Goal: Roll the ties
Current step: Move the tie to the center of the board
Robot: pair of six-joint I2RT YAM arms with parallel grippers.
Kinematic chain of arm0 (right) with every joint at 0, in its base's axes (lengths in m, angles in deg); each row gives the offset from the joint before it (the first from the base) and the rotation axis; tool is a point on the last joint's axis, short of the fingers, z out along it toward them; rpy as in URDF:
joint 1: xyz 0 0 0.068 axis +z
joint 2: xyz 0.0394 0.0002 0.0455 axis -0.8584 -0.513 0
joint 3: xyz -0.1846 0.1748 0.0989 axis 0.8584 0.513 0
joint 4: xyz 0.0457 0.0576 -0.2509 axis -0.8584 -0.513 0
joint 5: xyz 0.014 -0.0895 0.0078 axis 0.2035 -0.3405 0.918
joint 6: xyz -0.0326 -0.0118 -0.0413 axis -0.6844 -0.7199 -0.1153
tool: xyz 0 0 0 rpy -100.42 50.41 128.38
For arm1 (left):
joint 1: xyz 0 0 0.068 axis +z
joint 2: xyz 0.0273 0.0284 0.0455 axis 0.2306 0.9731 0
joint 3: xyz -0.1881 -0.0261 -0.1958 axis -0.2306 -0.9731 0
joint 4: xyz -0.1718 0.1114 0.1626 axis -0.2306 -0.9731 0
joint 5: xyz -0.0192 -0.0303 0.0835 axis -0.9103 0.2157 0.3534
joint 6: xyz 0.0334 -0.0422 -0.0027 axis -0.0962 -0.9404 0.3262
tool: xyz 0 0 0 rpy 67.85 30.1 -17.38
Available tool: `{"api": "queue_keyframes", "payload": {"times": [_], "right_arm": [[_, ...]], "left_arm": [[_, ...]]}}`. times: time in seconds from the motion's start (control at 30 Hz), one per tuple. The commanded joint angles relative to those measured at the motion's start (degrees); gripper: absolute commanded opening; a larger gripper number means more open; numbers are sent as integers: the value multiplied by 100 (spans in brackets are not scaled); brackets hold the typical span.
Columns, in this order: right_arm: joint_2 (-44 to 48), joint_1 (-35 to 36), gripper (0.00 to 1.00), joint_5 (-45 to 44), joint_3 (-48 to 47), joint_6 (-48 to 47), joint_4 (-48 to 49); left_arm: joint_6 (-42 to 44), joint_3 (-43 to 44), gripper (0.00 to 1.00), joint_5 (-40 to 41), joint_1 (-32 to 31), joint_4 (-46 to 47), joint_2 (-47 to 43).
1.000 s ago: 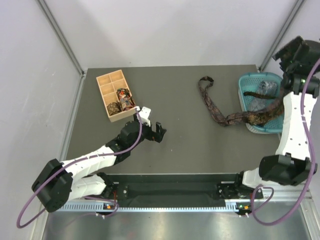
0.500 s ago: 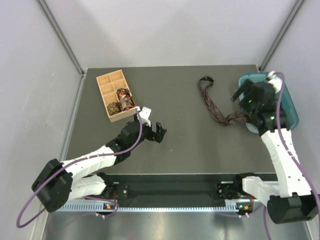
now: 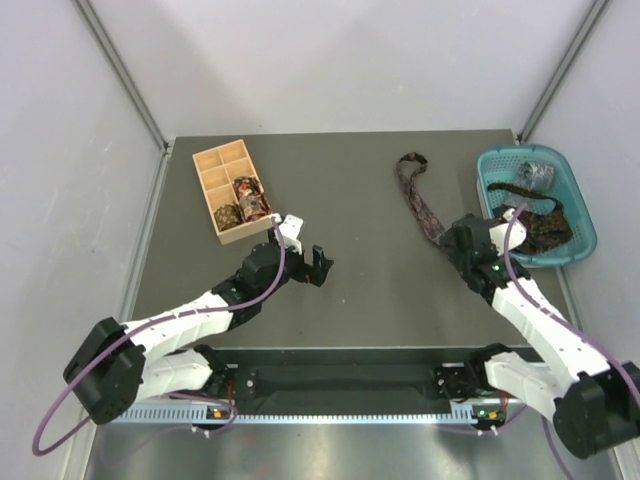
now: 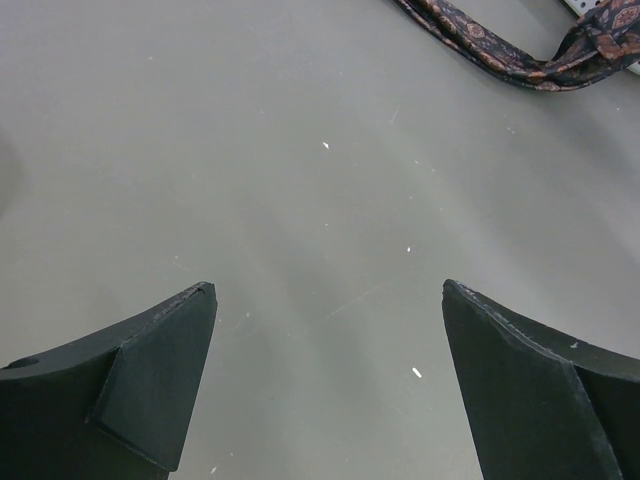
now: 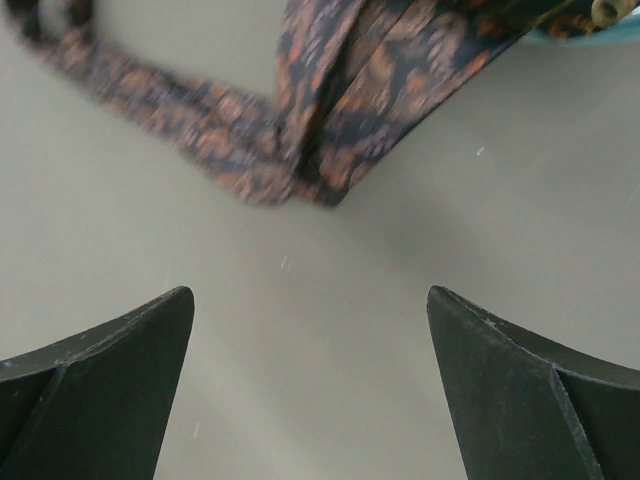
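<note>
A long maroon-brown paisley tie (image 3: 412, 195) lies unrolled on the dark table, its far end looped and its other end trailing into the teal basket (image 3: 525, 150). My right gripper (image 3: 452, 240) stands open low over the table just short of the tie's bend, with the tie (image 5: 330, 110) ahead of its fingers and nothing between them (image 5: 310, 295). My left gripper (image 3: 312, 255) stands open over bare table left of centre, empty (image 4: 330, 290); the tie (image 4: 480, 40) shows far off. Three rolled ties (image 3: 248, 192) sit in the wooden box (image 3: 212, 160).
The basket at the right edge holds a grey silvery tie (image 3: 535, 175) and a dark patterned one. Its teal rim (image 5: 610, 35) shows in the right wrist view. The box stands at the back left.
My right arm has swung down from high over the basket to low over the table beside the tie's bend, staying open. The left arm and the ties have not moved.
</note>
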Motion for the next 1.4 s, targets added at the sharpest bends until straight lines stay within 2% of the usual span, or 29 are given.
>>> {"api": "queue_keyframes", "payload": {"times": [0.0, 0.17, 0.3, 0.4, 0.43, 0.47, 0.5, 0.53, 0.6, 0.67, 0.8, 0.83, 0.93, 1.1, 1.17, 1.27, 1.33, 1.37], "right_arm": [[-505, 33, 100, -943, -265, 499, 565], [-1321, -98, 100, -1522, -388, 755, 1022], [-1850, -414, 100, -1796, -572, 564, 1619], [-2167, -705, 50, -1735, -722, 38, 2137], [-2211, -714, 12, -1709, -870, -200, 2391], [-2185, -679, 0, -1586, -941, -533, 2559], [-2150, -592, 0, -1498, -1046, -1163, 2708], [-2098, -487, 0, -1341, -1047, -1639, 3406], [-1852, -22, 0, -927, -1073, -2780, 4112], [-1632, 506, 0, -376, -1170, -3565, 4275], [-1465, 1262, 0, 978, -1643, -4033, 4134], [-1404, 1629, 0, 1146, -1732, -4095, 4090], [-1237, 2062, 0, 1552, -2040, -4289, 4020], [-1016, 1897, 0, 2192, -2487, -4325, 3731], [-1007, 1573, 0, 2867, -2594, -4150, 3721], [-972, 1229, 0, 3465, -2770, -3895, 3676], [-1051, 932, 0, 3504, -2901, -3841, 3494], [-1121, 790, 0, 3826, -2945, -3859, 3431]], "left_arm": [[32, 31, 99, 13, -33, 117, -90], [33, 31, 99, 13, -33, 117, -99], [41, 31, 99, 4, -33, 126, -90], [50, 40, 99, 4, -41, 126, -81], [50, 49, 99, -5, -41, 135, -81], [50, 49, 99, -5, -33, 126, -81], [50, 57, 99, -5, -33, 117, -81], [50, 57, 99, -14, -33, 126, -73], [50, 66, 99, -22, -33, 126, -64], [50, 75, 99, 13, -33, 117, -90], [33, -47, 99, 328, -59, 100, -335], [24, -100, 99, 451, -50, 100, -432], [-20, -355, 99, 987, -59, 126, -950], [-47, -724, 99, 1821, -59, 30, -2022], [-73, -786, 99, 2016, -68, -23, -2391], [-117, -821, 99, 2297, -68, -129, -2586], [-134, -778, 99, 2298, -68, -181, -2516], [-134, -743, 99, 2281, -68, -199, -2368]]}}
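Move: The dark patterned tie's stretch draped by the basket's near-left rim lies about 7 cm ahead of the right hand, 5 cm to its right and 3 cm below. The tie's looped end lies on the board some 22 cm ahead, 8 cm left and 11 cm below. The basket's middle is roughly 11 cm ahead, 19 cm right and 8 cm below. From the left hand, the draped stretch is about 9 cm ahead, 37 cm right and 5 cm below. The tie's draped stretch is met by the right hand's open fingers, going forward and right and slightly down; they shut and pinch it, then swing it left and up, about 25 cm each way, away from the basket over the board, fingers turning counter-clockwise and tipping up some 45 degrees. Late on, the open left hand shifts about 8 cm left and 7 cm up. ##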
